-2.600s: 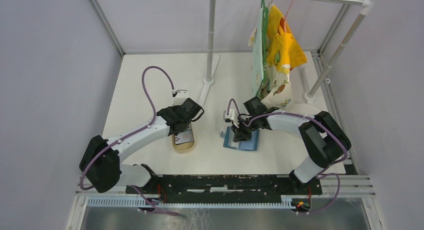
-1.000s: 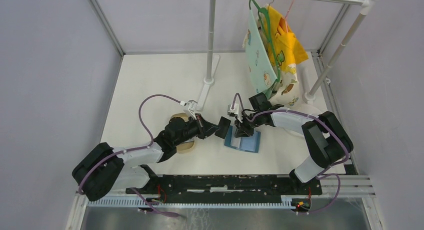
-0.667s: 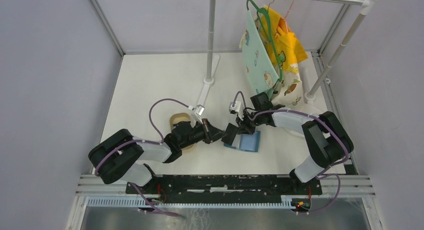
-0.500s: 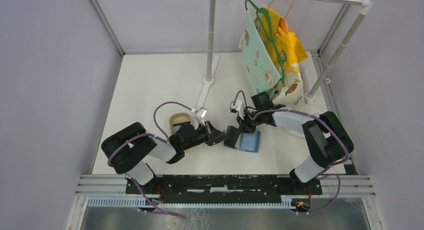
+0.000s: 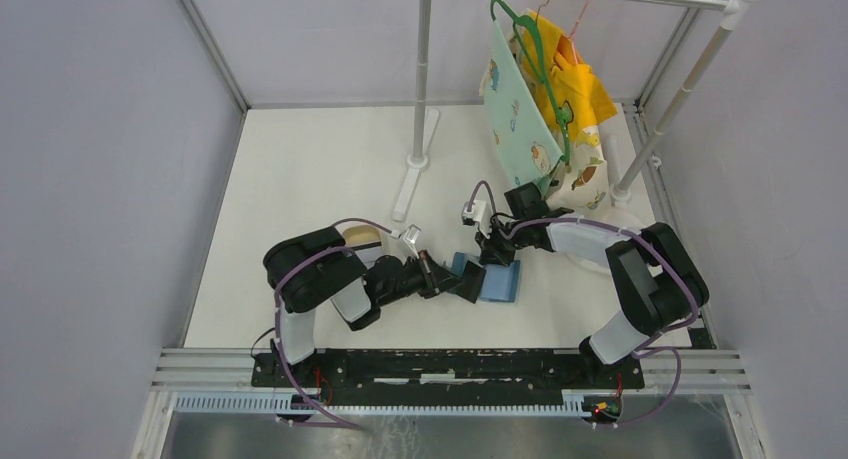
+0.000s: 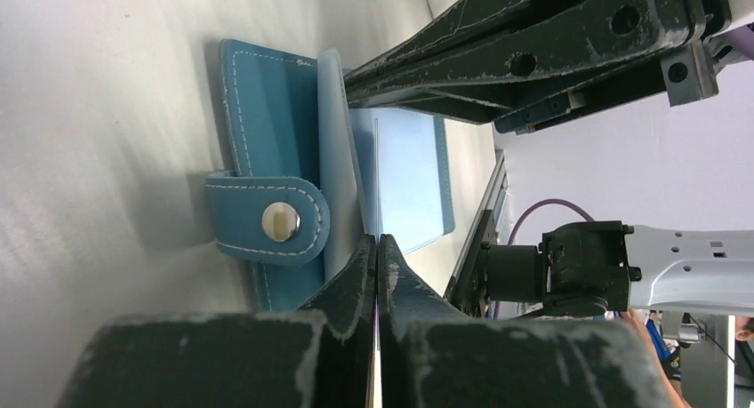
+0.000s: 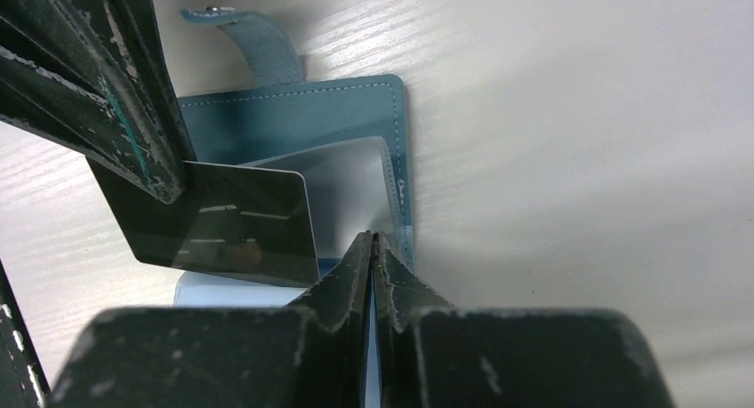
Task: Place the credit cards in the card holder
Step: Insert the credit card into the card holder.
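The teal card holder (image 5: 503, 282) lies open on the white table, its snap strap (image 6: 280, 221) sticking out to one side. My left gripper (image 5: 467, 279) is shut on a dark credit card (image 7: 236, 228). The card's far edge reaches over the card holder's (image 7: 293, 115) clear inner sleeve. In the left wrist view the card shows only as a thin line between the jaws of that gripper (image 6: 375, 241). My right gripper (image 7: 372, 237) is shut on the edge of the card holder's clear inner sleeve, beside the card. It comes in from behind in the top view (image 5: 492, 253).
A tan oval tray (image 5: 363, 238) is mostly hidden behind my folded left arm. A clothes rack stands at the back, its pole base (image 5: 416, 161) left of centre. Hanging cloths (image 5: 545, 89) dangle just behind my right arm. Walls close in on both sides.
My left arm has folded in and carried the dark card from the tray rightward to the card holder. My right gripper has closed on the clear inner sleeve's edge. The hanging cloths swung.
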Action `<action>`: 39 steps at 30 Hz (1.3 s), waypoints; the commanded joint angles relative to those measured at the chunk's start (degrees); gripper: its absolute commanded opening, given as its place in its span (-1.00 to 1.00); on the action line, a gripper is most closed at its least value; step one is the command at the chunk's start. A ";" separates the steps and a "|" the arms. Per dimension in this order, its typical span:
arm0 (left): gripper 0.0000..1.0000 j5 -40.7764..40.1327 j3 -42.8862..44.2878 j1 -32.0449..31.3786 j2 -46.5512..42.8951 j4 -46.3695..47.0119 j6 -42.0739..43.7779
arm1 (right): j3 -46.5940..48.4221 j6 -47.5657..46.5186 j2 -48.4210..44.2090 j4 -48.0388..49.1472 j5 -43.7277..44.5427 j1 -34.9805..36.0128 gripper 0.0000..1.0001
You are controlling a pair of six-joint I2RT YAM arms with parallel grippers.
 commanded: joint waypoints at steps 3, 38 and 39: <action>-0.97 -5.49 2.98 -2.08 -1.85 -3.31 -0.74 | 1.33 -5.86 -4.60 -2.50 2.46 -0.21 -0.77; -0.96 -11.97 14.80 -6.00 -7.14 -33.20 11.89 | -8.85 -21.16 -15.43 -13.83 23.68 -1.03 -0.12; -0.96 -11.88 15.27 -5.97 -7.16 -33.97 12.19 | -8.80 -21.17 -15.27 -13.65 23.82 -1.03 -0.12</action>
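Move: From the left gripper, which already holds the black card, the holder's right page lies about 9 cm to the right, level fore-and-aft and 3 cm below. The holder's strap is roughly 3 cm ahead and 1 cm left; the card tray is 17 cm left and 6 cm ahead. From the right gripper, at the lifted clear sleeve, the holder's right edge lies some 8 cm right, 5 cm back and 1 cm down; the held card's middle is 3 cm left and 4 cm back. Slide the left gripper with the black card about 4 cm right and a little forward over the holder's right page, rolling it some 10 degrees and keeping the pinch. Meanwhile open the right fingers, lift them about 4 cm off the clear sleeve, then swing right and back down to the holder's right edge, ending about 10 cm right and 3 cm back, fingers parted. ##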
